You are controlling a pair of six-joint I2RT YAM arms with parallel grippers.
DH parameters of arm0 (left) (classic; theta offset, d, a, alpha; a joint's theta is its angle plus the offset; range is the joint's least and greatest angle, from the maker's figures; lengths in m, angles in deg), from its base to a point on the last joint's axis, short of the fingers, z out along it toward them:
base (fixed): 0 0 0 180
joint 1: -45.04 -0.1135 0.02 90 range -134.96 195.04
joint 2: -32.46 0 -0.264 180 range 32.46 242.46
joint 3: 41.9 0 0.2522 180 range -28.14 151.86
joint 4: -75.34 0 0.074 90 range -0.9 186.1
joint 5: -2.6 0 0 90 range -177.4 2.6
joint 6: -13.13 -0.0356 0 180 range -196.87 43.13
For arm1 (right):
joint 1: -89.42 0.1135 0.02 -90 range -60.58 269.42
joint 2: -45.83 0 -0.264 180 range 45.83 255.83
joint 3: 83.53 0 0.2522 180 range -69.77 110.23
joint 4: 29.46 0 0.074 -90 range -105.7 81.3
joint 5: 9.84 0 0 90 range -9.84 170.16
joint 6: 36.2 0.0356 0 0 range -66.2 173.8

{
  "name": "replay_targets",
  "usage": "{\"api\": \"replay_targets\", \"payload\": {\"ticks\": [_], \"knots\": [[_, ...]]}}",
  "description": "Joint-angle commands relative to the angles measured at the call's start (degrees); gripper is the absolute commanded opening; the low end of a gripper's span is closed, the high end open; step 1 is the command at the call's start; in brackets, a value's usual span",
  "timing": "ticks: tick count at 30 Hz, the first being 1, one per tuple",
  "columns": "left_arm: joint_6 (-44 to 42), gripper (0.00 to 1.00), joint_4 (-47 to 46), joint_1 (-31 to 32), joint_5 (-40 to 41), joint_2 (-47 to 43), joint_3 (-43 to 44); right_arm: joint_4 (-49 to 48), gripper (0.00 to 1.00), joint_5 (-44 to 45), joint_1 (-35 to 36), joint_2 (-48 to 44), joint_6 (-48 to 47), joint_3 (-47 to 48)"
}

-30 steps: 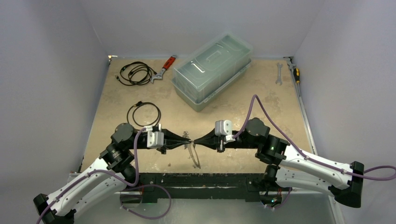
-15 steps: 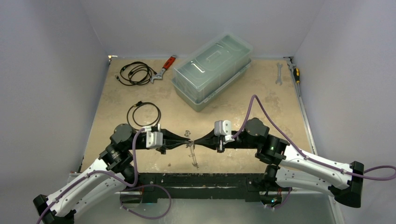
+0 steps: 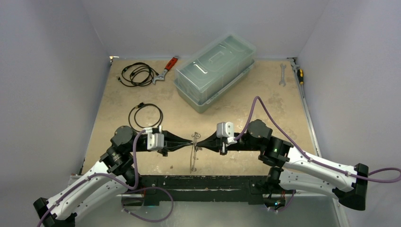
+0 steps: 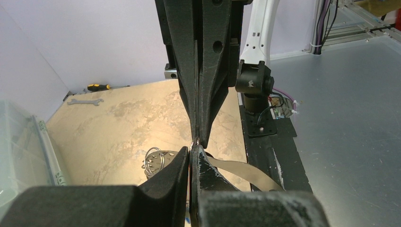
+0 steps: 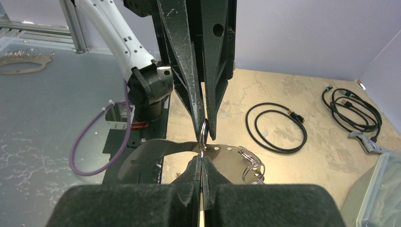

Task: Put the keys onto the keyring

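Observation:
My left gripper [image 3: 190, 141] and right gripper [image 3: 199, 141] meet tip to tip above the near middle of the table, both shut. The keyring [image 3: 191, 158], a thin silvery hoop, hangs edge-on below them. In the right wrist view it is a flat band [image 5: 151, 152] with small holes. A small split ring [image 5: 204, 130] through one hole is pinched by the left fingers [image 5: 189, 85], and my right gripper [image 5: 202, 163] is shut just beneath it. More small rings [image 5: 253, 166] sit along the rim. In the left wrist view my left gripper [image 4: 190, 153] is shut at the band [image 4: 241, 169]. I cannot make out the keys.
A clear lidded box [image 3: 215, 71] stands at the back middle. One black cable coil [image 3: 145, 115] lies behind the left arm, another [image 3: 137, 74] at the back left beside a red-handled wrench [image 3: 165, 71]. A spanner [image 3: 283, 74] and screwdriver [image 3: 299, 73] lie back right.
The hanging hoop has swung from slanting down to the right to hanging nearly straight, slightly left. Both grippers stay shut, tip to tip, almost in the same place.

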Motion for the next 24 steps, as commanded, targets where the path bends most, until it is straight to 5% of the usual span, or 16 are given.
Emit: {"api": "replay_targets", "payload": {"ticks": [1, 8, 14, 24], "knots": [[0.2, 0.00, -4.6, -0.7, 2.3, -0.6, 0.3, -0.9, 0.00, 0.4, 0.2, -1.9, 1.0, -0.8], [0.4, 0.00, -5.0, -0.9, 2.3, -0.4, 0.2, -2.4, 0.01, 1.5, 0.2, -2.6, 2.3, -2.2], [0.4, 0.00, -4.8, -1.0, 1.8, 0.2, 0.3, -2.8, 0.39, 2.0, 0.2, -3.3, 2.5, -1.5], [0.5, 0.00, -4.9, -1.1, 0.6, 0.8, 0.5, -6.6, 0.47, 2.4, 0.2, -2.2, 3.0, -0.5]]}}
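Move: The small split ring sits between the meeting fingertips, about 1 cm to the left of the right hand's point and level with it. From the right hand, the middle of the hanging metal plate is some 4 cm back, about 1 cm left and 3 cm below, and the looped cable lies roughly 20 cm ahead, 26 cm left and 28 cm down. For the left hand, the ring is about 1 cm to its right, already in its pinch. The left hand keeps the small split ring pinched in its shut fingertips and eases about 1 cm forward with it, hardly turning, so that it alone carries the ring and the hanging metal plate. The right hand edges back to its right, opens its fingers from shut to about half wide so that they let go at the ring, then rises some 1.5 cm while drawing off about 1 cm to the right in all, its wrist tilting only slightly. ##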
